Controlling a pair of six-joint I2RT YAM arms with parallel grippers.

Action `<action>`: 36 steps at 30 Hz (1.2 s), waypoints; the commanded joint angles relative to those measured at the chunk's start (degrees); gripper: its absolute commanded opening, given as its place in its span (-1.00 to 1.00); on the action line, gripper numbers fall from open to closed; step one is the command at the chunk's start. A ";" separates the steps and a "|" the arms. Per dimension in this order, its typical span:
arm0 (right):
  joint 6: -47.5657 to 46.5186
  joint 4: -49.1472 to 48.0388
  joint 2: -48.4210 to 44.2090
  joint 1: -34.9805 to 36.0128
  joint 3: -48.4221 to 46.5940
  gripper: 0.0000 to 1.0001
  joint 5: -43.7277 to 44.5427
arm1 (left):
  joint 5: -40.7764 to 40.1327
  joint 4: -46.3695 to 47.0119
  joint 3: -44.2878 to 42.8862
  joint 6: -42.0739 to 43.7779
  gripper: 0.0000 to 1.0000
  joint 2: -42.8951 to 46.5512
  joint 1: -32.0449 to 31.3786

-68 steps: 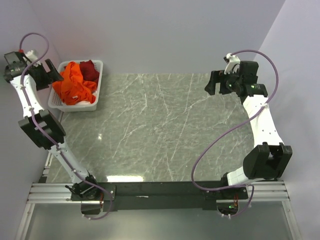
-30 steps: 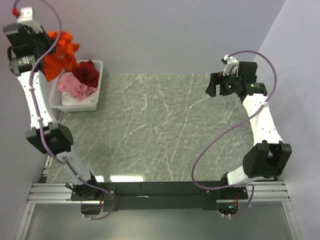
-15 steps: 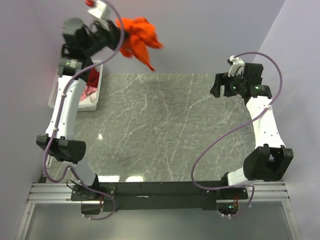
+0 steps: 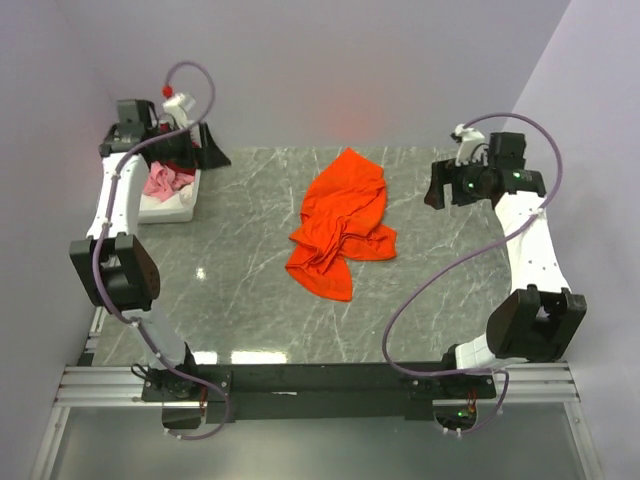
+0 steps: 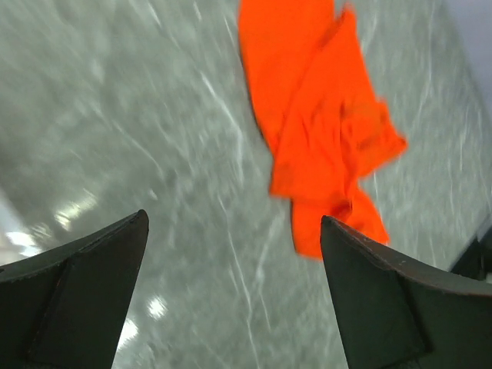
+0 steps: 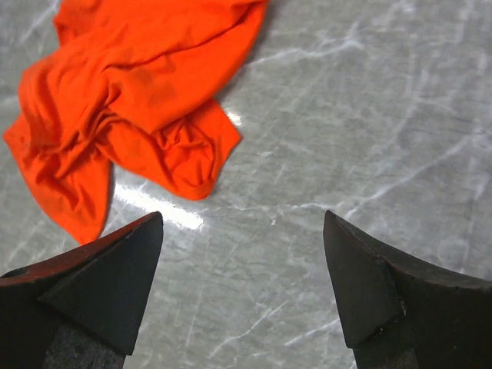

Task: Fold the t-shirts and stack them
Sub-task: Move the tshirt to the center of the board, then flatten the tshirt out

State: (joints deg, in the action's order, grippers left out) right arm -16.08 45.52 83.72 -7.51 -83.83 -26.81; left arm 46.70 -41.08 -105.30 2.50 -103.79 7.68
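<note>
The bright orange t-shirt [image 4: 340, 224] lies crumpled in the middle of the marble table. It also shows in the left wrist view [image 5: 319, 131] and in the right wrist view [image 6: 131, 100]. A pink t-shirt [image 4: 165, 183] and a dark red one [image 4: 178, 156] lie in the white basket [image 4: 172, 208] at the far left. My left gripper [image 4: 208, 152] is open and empty, up by the basket and left of the orange shirt. My right gripper [image 4: 440, 186] is open and empty, in the air to the right of the orange shirt.
The marble table [image 4: 250, 300] ends at a black rail along the near edge. Lilac walls close the back and both sides. The left arm's elbow [image 4: 112, 272] hangs over the table's left edge.
My left gripper lifted the orange t-shirt out of the basket, swung it right over the table and let it go. The shirt now lies on the table. The right arm barely moved.
</note>
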 commanded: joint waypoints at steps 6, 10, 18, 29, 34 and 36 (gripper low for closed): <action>-4.49 2.38 7.32 14.87 2.88 0.42 9.93 | -6.00 -4.37 17.54 9.02 0.76 2.36 -17.07; -1.86 0.98 14.43 16.91 2.19 0.20 11.86 | -7.15 2.30 22.24 2.80 0.68 0.96 -21.92; 2.36 -0.34 23.59 17.18 -0.81 0.11 12.48 | -8.80 12.16 18.38 -12.87 0.51 -9.93 -22.89; 6.23 -4.38 29.65 19.28 -1.86 0.15 17.57 | -11.98 9.18 7.04 -15.07 0.26 -22.24 -25.96; 7.20 -5.61 32.03 20.25 -2.21 0.16 19.34 | -13.82 7.69 8.53 -15.34 0.01 -22.69 -26.23; 7.02 -5.70 32.38 20.43 -1.95 0.18 20.39 | -14.26 6.55 8.62 -14.64 -0.12 -22.69 -26.23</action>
State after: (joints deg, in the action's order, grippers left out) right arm -9.87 41.58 115.77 12.36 -83.72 -8.91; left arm 33.91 -32.77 -96.01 -12.56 -126.45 -18.81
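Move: Some 29 cm to the right of the open left hand and 3 cm nearer the base, about 27 cm below, lies the middle of the loosely spread orange t-shirt. From the open right hand that middle is about 19 cm to the left, 3 cm ahead and 24 cm down. The white basket with the other shirts stands roughly 9 cm left and 7 cm ahead of the left hand, some 21 cm below. Dropping from both sides onto the orange t-shirt, the hands tip their fingers some 30 degrees further down and partly close, staying open. The left sinks about 24 cm, going right and back, then forward again, to the shirt's left edge; the right goes down, then mainly straight down after an early shift left, to the right sleeve. Contact can't be made out. ##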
